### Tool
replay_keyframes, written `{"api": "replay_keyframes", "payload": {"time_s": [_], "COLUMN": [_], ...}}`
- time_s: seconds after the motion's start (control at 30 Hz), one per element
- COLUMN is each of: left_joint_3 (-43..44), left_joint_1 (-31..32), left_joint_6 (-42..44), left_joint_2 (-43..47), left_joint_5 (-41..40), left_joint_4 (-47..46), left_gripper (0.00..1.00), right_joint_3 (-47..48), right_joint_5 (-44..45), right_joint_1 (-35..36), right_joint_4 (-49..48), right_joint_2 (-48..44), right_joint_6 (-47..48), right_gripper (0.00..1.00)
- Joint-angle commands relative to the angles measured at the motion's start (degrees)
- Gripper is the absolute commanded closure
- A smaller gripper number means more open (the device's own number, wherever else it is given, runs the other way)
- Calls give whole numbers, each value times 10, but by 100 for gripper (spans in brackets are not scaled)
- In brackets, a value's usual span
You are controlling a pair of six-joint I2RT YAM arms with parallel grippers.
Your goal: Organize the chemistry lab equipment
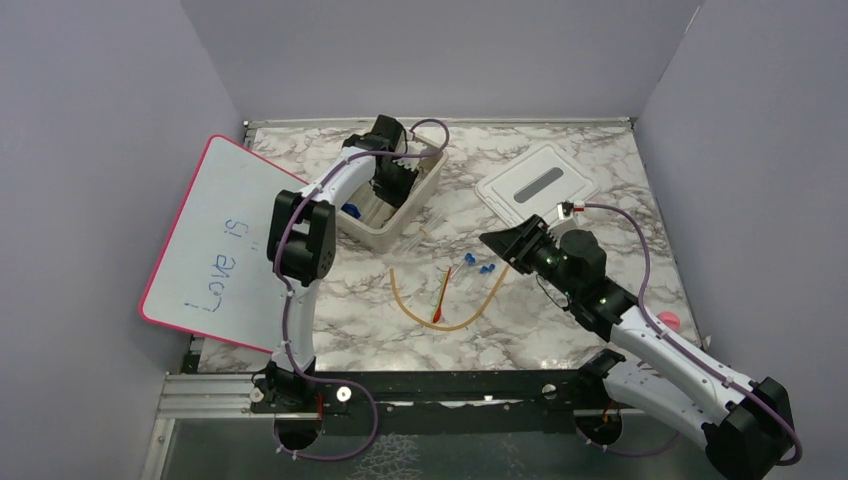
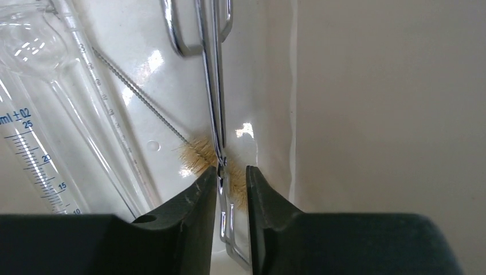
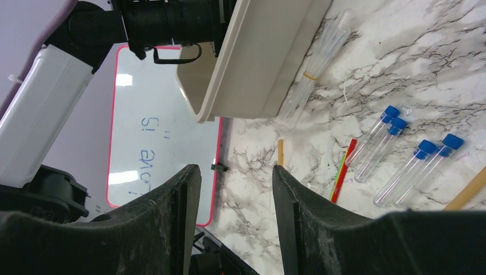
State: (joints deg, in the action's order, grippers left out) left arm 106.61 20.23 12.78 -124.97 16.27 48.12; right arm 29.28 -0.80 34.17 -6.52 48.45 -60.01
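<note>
My left gripper (image 2: 232, 170) is down inside the beige tub (image 1: 432, 170), open only a little. The metal tongs (image 2: 215, 86) run between its jaws, lying against the left pad with a gap to the right one. A tan bristle brush (image 2: 198, 154) and clear glass tubes (image 2: 86, 97) lie beside them on the tub floor. My right gripper (image 1: 495, 240) hovers open and empty over the table. Below it lie blue-capped clear tubes (image 3: 378, 140), a red-tipped dropper (image 1: 442, 300) and a curved amber rubber tube (image 1: 455, 322).
A pink-rimmed whiteboard (image 1: 225, 240) leans at the left. The white lid (image 1: 540, 185) lies at the back right. A bundle of clear tubes (image 3: 312, 74) rests against the tub's outer wall. A small pink thing (image 1: 668, 321) sits by the right arm.
</note>
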Motion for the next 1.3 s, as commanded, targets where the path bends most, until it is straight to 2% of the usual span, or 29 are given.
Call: {"api": "replay_keyframes", "payload": {"time_s": [0.0,0.3,0.57,0.67,0.83,1.13,1.27], "left_joint_3": [22,31,14,-44,-207,-446,-507], "left_joint_1": [-5,-6,-6,-5,-3,-2,-3], "left_joint_6": [-15,-29,-54,-71,-112,-172,-174], "left_joint_2": [15,82,175,231,362,574,628], "left_joint_5": [-11,-17,-49,-49,-39,62,17], "left_joint_4": [-1,-1,-7,-36,-148,-361,-414], "left_gripper": [71,59,52,52,50,41,39], "right_joint_3": [-1,16,52,84,134,257,304], "right_joint_5": [6,23,19,12,-12,-18,-34], "right_joint_1": [0,0,1,1,0,3,5], "right_joint_4": [10,44,63,77,92,198,178], "right_joint_2": [1,23,97,147,237,404,468], "right_joint_6": [-6,7,35,55,71,135,115], "right_gripper": [47,47,47,46,46,46,46]}}
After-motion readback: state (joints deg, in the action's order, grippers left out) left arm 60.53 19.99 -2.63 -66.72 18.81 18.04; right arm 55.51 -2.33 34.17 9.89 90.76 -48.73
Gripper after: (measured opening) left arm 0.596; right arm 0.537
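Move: The tongs still sit between the left fingertips, their middle about 3 cm ahead and 1 cm below; the brush lies some 4 cm under the hand, the measuring cylinder 10 cm left, 2 ahead and 4 down. From the right hand, roughly 20 cm below, the nearer-to-bin test tube pair lies 3 cm ahead and 5 left, the other pair 1 ahead and 2 left, the red-tipped stick 9 left and 2 back, the pipette bundle 14 ahead and 13 left. Straight up out of the bin at first, then back towards its base, the left hand goes about 18 cm up and 11 back, its fingers opening to let go of the tongs and swinging up to point forward and right. The right hand sinks some 12 cm towards the test tubes, also going forward and left, tipping its steadily open fingers down about 35 degrees. ##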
